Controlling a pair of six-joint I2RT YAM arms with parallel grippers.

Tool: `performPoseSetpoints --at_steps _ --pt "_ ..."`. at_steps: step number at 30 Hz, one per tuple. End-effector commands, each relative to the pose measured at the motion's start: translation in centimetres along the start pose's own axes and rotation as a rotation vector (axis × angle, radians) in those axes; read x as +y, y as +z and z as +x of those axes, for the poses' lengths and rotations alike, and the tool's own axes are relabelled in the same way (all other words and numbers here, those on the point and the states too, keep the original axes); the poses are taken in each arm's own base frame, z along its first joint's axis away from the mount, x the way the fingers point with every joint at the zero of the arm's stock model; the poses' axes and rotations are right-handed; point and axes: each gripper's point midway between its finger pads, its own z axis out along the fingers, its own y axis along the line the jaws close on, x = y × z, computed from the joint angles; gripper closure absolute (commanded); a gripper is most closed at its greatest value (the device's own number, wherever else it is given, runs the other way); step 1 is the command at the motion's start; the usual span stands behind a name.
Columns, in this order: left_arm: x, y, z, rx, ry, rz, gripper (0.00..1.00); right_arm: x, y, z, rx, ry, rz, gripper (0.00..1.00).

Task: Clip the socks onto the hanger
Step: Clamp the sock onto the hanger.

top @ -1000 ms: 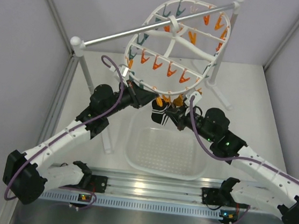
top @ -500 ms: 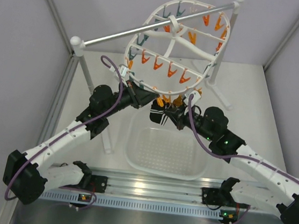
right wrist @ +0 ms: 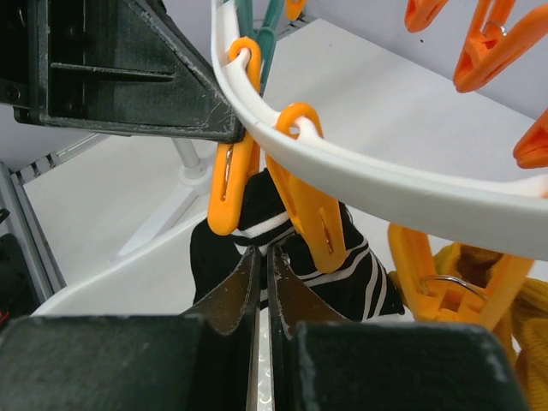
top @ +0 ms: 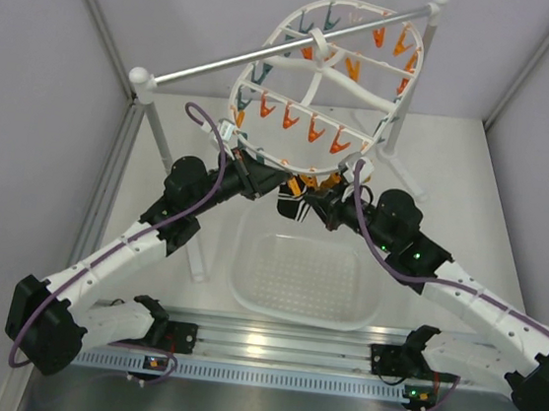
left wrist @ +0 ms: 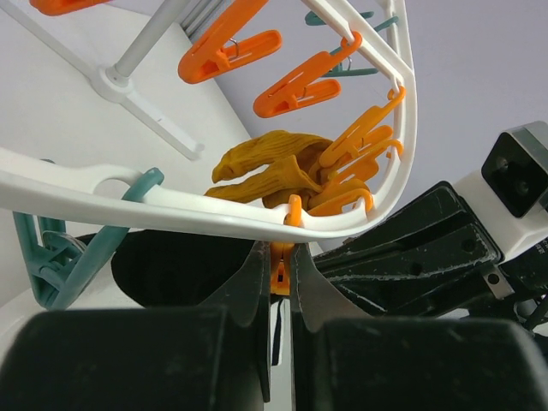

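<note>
The white oval hanger hangs from the rod, with orange and teal clothespins along its bars. My left gripper is shut on the top of an orange clothespin just under the hanger's near rim. My right gripper is shut on a black sock with white stripes, raised between that clothespin's two spread orange arms. Mustard socks hang clipped on the rim just beyond. In the top view both grippers meet under the rim, left and right.
A white perforated basket sits on the table below the grippers. The silver rod rests on white posts whose feet spread over the table. A teal clothespin hangs left of my left gripper.
My right gripper has lifted the striped sock slightly up, closer to the hanger rim and the held clothespin. The left arm has stayed put.
</note>
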Motion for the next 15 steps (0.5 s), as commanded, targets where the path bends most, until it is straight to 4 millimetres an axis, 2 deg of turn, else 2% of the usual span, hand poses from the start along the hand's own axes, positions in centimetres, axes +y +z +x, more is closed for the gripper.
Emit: performPoseSetpoints --at_steps 1,7,9,12,13,15 --pt "-0.08 -0.15 0.41 0.014 -0.023 0.014 1.0 -0.44 0.01 -4.63 -0.122 0.014 0.012 1.0" --pt "-0.21 -0.01 0.37 0.016 -0.03 0.017 1.0 -0.24 0.02 -5.06 -0.13 0.013 0.001 1.0" --pt "-0.29 -0.01 0.36 0.017 -0.03 0.02 0.92 -0.2 0.12 -5.09 -0.129 0.013 -0.002 1.0" --pt "-0.37 -0.06 0.28 0.015 -0.028 0.02 0.69 -0.15 0.26 -5.11 -0.129 0.017 -0.006 1.0" --pt "-0.25 -0.07 0.22 0.012 -0.026 0.012 0.59 -0.16 0.22 -5.12 -0.129 0.014 -0.005 1.0" --pt "-0.26 -0.23 -0.06 0.002 -0.014 0.003 0.53 -0.23 0.35 -4.81 -0.121 0.009 -0.004 1.0"
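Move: Between the left fingertips, shut on its legs, is the orange clip on the rim's near side; from the right fingertips it is about 4 cm left, 2 cm ahead and 3 cm higher. The black sock's middle hangs some 6 cm below the left hand, 2 cm back and 1 cm right. The neighbouring orange clip is about 4 cm right of the left hand, level ahead, the mustard sock some 10 cm right and 1 cm ahead, the teal clip 5 cm left and 4 cm ahead. Opening late to nearly half its span, the left hand stays in place and unsqueezes the orange clip's legs, its fingers still straddling them at the end. Meanwhile the right hand keeps its shut fingers on the black sock's edge, lifting it by about 1 cm and nudging it slightly forward under the rim. ##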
